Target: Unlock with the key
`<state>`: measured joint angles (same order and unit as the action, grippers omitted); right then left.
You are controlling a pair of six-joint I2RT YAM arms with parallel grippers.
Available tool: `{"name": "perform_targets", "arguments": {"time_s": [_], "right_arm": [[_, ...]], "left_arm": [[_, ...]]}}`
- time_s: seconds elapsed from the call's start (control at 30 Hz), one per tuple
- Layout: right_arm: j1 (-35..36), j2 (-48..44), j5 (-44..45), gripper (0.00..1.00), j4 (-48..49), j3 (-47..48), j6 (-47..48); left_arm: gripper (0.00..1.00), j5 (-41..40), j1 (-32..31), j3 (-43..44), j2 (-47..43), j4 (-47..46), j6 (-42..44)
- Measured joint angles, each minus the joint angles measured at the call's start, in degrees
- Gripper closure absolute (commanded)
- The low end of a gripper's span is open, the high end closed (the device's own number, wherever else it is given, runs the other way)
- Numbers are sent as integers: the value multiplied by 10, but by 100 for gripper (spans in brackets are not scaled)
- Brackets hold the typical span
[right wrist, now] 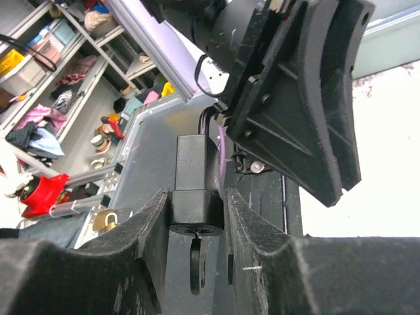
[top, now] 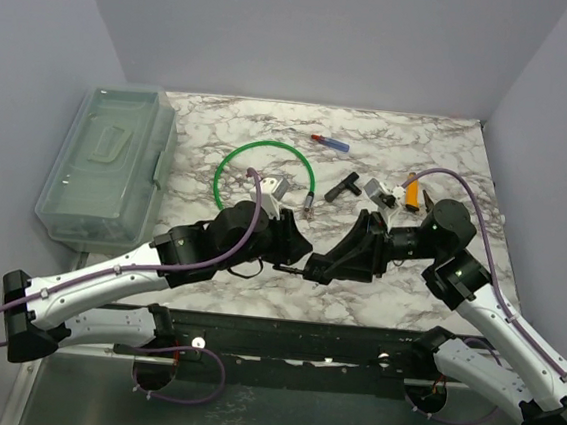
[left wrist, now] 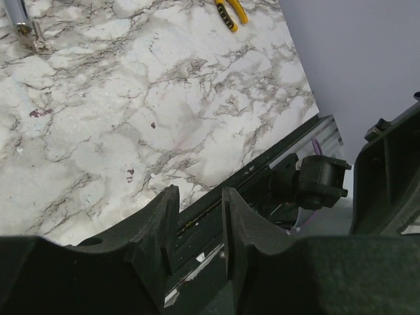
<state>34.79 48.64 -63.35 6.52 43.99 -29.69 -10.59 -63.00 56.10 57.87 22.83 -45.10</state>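
Note:
My right gripper (right wrist: 197, 220) is shut on a black lock body (right wrist: 197, 187), held off the table. A black key (right wrist: 197, 262) sticks out of the lock's end face, between the fingers. In the top view the right gripper (top: 316, 268) points left at the table's near edge, and my left gripper (top: 295, 252) faces it closely. The left gripper (left wrist: 200, 197) shows a narrow gap between its fingers with nothing in it. A left finger (right wrist: 308, 98) looms just beyond the lock. The green cable (top: 259, 155) lies looped behind the left arm.
A clear plastic box (top: 107, 170) stands at the left. Yellow pliers (top: 413, 193), a black T-shaped tool (top: 344, 186) and a red-and-blue item (top: 330, 142) lie at the back right. The cable's metal end (left wrist: 26, 29) rests on the marble. A black frame rail (top: 291, 339) runs along the near edge.

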Motion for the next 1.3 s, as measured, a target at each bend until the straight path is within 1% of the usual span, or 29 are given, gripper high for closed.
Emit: {"name": "perform_targets", "arguments": {"time_s": [0.23, 0.37, 0.4, 0.53, 0.57, 0.63, 0.8, 0.9, 1.1, 1.2, 1.3], "right_arm": [[0, 2, 42, 100, 3, 0, 2], [2, 1, 56, 100, 11, 0, 2], [2, 1, 56, 100, 12, 0, 2], [2, -2, 55, 100, 19, 0, -3], [2, -3, 55, 100, 22, 0, -3], [1, -6, 59, 100, 24, 0, -3], [1, -7, 101, 100, 15, -3, -5], [1, -15, 148, 100, 14, -29, -17], [0, -11, 235, 100, 7, -98, -51], [0, 13, 266, 100, 10, -125, -77], [0, 58, 288, 100, 32, -153, -115]], "left_arm": [[63, 22, 0, -6, -8, 0, 3], [55, 23, 1, -10, -14, -4, 3], [51, 22, 2, -11, -17, -3, 3], [25, 5, 3, -17, -30, 6, 3], [21, 2, 4, -17, -31, 7, 0], [14, -14, 4, -17, -36, 13, -2], [2, -89, 14, 15, -34, 78, 2], [1, -136, 40, 50, -31, 117, 19], [1, -198, 110, 93, -14, 156, 70], [1, -224, 147, 96, 9, 166, 95], [1, -241, 173, 96, 35, 166, 116]]}}
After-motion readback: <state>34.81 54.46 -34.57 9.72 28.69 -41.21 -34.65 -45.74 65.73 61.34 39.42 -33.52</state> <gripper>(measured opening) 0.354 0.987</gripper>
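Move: My right hand still holds the padlock, its body about 3 cm left of my hand point, level with it. The bare marble lies some 8 cm ahead and 25 cm below, and the black T-handle about 31 cm ahead, 5 cm right and 25 cm down. From my half-closed left hand the padlock is roughly 6 cm back, 1 cm right and 5 cm higher; the green hose's middle is about 25 cm ahead, 8 cm left, 20 cm down. After a brief, tiny shift back beside the shackle, I open my left fingers fully and pull that hand away from the lock, some 14 cm left and 11 cm forward towards the hose, turning it counter-clockwise and tipping the fingers down. My right hand keeps its grip on the padlock, edges forward, then sinks about 13 cm towards the table, 8 cm forward in all, turning some 30 degrees clockwise. ##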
